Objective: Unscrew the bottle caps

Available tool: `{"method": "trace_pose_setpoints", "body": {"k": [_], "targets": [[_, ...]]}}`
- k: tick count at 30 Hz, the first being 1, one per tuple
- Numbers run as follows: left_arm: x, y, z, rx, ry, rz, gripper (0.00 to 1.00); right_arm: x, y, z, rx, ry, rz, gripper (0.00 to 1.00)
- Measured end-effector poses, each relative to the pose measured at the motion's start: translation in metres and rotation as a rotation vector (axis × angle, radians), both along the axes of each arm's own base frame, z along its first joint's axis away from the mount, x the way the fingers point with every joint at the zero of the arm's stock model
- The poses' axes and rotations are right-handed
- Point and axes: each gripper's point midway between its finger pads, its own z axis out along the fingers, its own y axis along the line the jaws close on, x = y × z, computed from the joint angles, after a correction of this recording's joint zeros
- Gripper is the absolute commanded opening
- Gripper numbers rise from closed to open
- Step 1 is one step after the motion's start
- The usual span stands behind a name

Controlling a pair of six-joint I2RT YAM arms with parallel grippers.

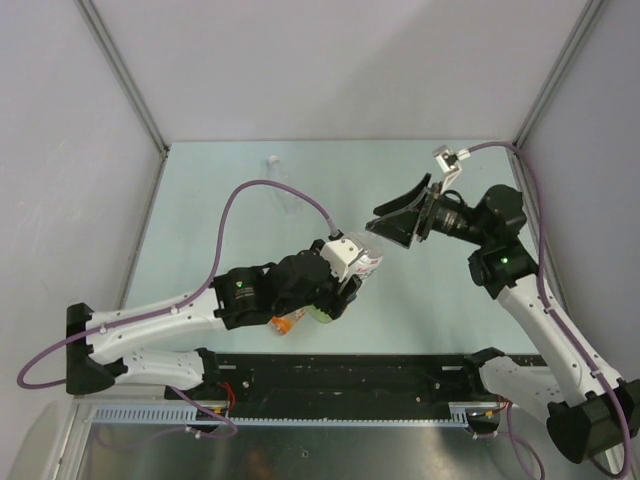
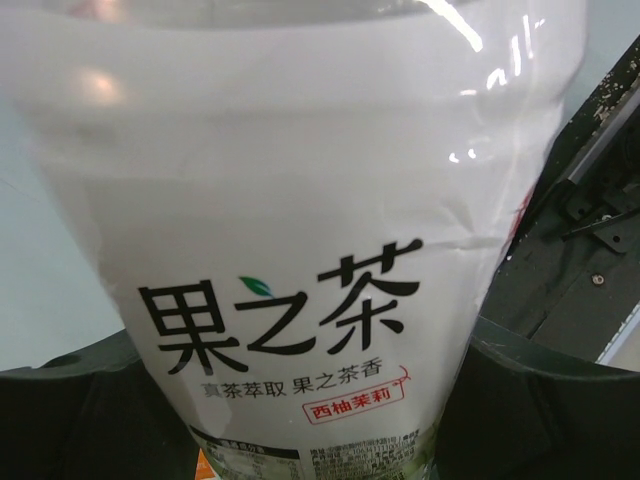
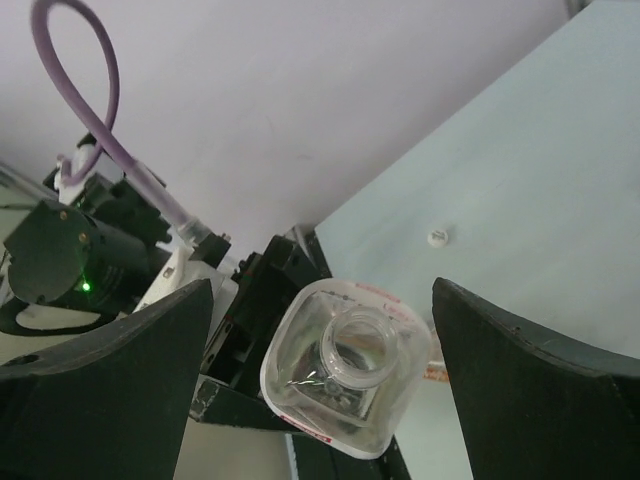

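My left gripper (image 1: 347, 272) is shut on the body of a bottle with a white label (image 1: 362, 262), and that label (image 2: 300, 250) fills the left wrist view between the dark fingers (image 2: 70, 420). The bottle's neck (image 3: 358, 360) is bare and open, pointing towards my right gripper (image 3: 320, 290). That gripper (image 1: 395, 228) stands open just off the neck, with nothing between its fingers. One small white cap (image 3: 437, 237) lies loose on the table. An orange bottle (image 1: 285, 323) lies under the left wrist. A clear bottle (image 1: 279, 182) stands at the back.
The pale green table (image 1: 220, 220) is walled by grey panels on the left, back and right. A purple cable (image 1: 262, 190) loops above the left arm. The black base rail (image 1: 340, 375) runs along the near edge.
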Motion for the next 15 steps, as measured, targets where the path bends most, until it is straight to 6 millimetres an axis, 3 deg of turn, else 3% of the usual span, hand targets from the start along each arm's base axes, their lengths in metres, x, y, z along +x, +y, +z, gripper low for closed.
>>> {"method": "trace_pose_setpoints", "body": {"k": [2, 6, 13, 15], "targets": [[0.0, 0.0, 0.0, -0.001, 0.001, -0.002, 0.0, -0.004, 0.009, -0.008, -0.019, 0.009, 0.033, 0.87], [-0.003, -0.001, 0.004, -0.014, 0.006, -0.015, 0.0, -0.008, 0.021, -0.022, -0.055, 0.033, 0.061, 0.66], [-0.005, 0.001, 0.008, -0.023, 0.012, -0.019, 0.0, -0.007, 0.025, -0.026, -0.077, 0.017, 0.048, 0.08], [-0.006, 0.002, 0.008, -0.024, 0.015, -0.019, 0.02, -0.007, 0.025, -0.027, -0.08, 0.022, 0.043, 0.02]]}}
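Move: The top of the held bottle lies about 3 cm left, 1 cm back and 3 cm below the right hand. The left gripper on the bottle's body is some 7 cm back, 8 cm left and 14 cm below that hand; the orange bottle lies on the table about 3 cm back, 19 cm left and 35 cm below it. From the left hand, the bottle top is about 6 cm ahead, 5 cm right and 11 cm up. Bring the open right gripper down and to the left, about 2.5 cm each way, onto the top of the held bottle, slowing as you arrive, and close the fingers from wide open to about a third so they pinch its clear round end from both sides. With the left gripper, keep hold of the bottle's body nearly still. ##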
